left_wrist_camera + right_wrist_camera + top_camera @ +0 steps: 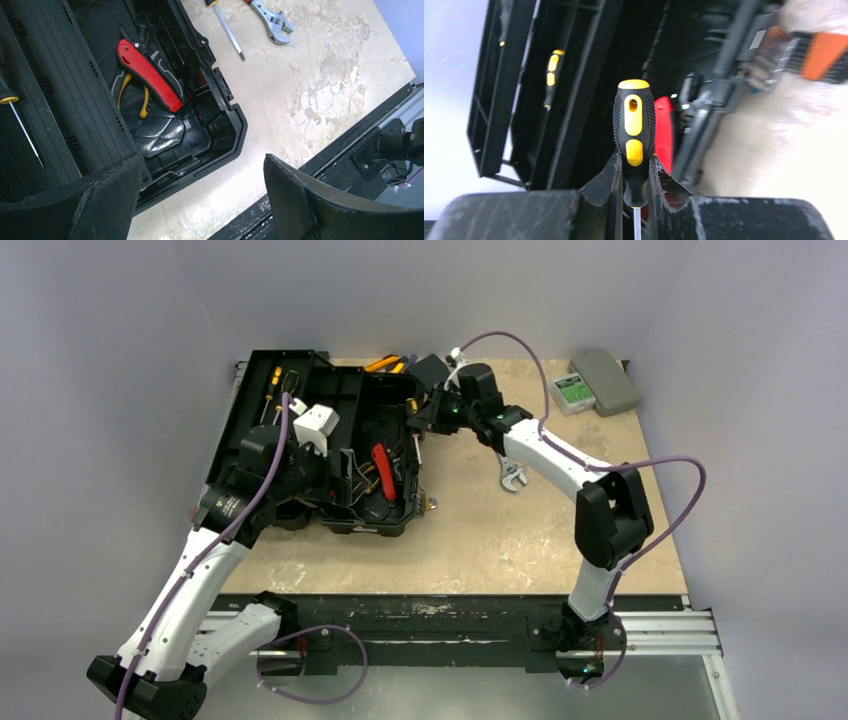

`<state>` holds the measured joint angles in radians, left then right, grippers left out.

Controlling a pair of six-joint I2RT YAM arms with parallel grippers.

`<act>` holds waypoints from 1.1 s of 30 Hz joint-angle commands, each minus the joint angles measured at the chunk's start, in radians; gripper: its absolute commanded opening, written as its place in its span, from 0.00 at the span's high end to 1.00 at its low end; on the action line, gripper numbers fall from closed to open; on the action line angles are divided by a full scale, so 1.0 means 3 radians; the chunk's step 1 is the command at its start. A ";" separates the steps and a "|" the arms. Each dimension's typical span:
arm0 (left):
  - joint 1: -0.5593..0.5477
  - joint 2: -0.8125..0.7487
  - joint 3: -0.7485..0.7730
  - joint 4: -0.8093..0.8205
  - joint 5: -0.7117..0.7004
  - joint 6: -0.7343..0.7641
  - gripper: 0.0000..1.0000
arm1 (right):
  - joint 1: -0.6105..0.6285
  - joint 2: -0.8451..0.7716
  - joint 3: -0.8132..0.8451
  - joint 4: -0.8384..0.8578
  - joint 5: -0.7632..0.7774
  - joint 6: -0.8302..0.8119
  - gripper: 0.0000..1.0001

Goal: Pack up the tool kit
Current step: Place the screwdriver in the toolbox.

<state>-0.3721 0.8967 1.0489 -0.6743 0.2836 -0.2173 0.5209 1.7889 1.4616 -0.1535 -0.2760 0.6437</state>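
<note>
The black toolbox [300,390] lies open at the table's left, lid flat along its left side. Inside it are a red-handled tool [150,75] and yellow-handled pliers [132,95], and a screwdriver [551,75] rests in the lid. My right gripper [634,170] is shut on the black-and-yellow handle of another screwdriver [634,122] at the box's right rim [417,450], shaft pointing toward the near side [230,32]. A steel wrench [512,475] lies on the table to the right. My left gripper [200,165] hangs open over the box, left of the red-handled tool, nothing between its fingers.
A grey case with a green-labelled device [590,385] sits at the back right corner. A small flat black box [430,368] and several yellow-handled tools [385,363] lie behind the toolbox. A black rail [450,625] runs along the near edge.
</note>
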 commanded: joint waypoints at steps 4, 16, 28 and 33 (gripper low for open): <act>0.0018 -0.0056 0.0040 0.0070 -0.0001 0.0008 0.14 | 0.0267 0.0295 0.0087 0.0756 -0.0192 0.0567 0.94; 0.0018 -0.0089 0.0047 0.0067 -0.0008 0.0009 0.14 | 0.0459 0.0844 0.0291 0.0907 -0.0095 0.0692 0.90; 0.0018 -0.0066 0.0047 0.0069 -0.0010 0.0008 0.14 | 0.0463 0.0625 0.0321 0.0722 0.0018 0.0461 0.42; 0.0018 -0.0050 0.0048 0.0060 -0.0019 0.0008 0.14 | 0.0451 0.0398 0.0385 0.0391 0.0189 0.0149 0.41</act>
<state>-0.3721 0.8795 1.0489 -0.6750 0.2737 -0.2169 0.6647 2.0182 1.5219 0.0353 -0.2771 0.7872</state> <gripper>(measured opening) 0.861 0.584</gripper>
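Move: The right hand holds the screwdriver above the toolbox's right wall. Its clear spot in the box's lower compartment lies about 12 cm to the left, 4 cm back and 17 cm below. The red knife lies 9 cm left, 3 cm back and 14 cm down, with the grey-handled pliers 3 cm to its right. The orange-black tool is some 11 cm ahead, 4 cm right. From the idle left hand that spot is roughly 14 cm forward, 4 cm right and 22 cm down. The right fingers let go of the screwdriver over the toolbox's lower compartment, beside the red knife. To get there the hand carries it about 9 cm left over the box wall and, mostly after the first part of that swing, sinks about 8 cm, tipping some 10 degrees down; then the fingers open to over half and the hand backs up about 3 cm. ##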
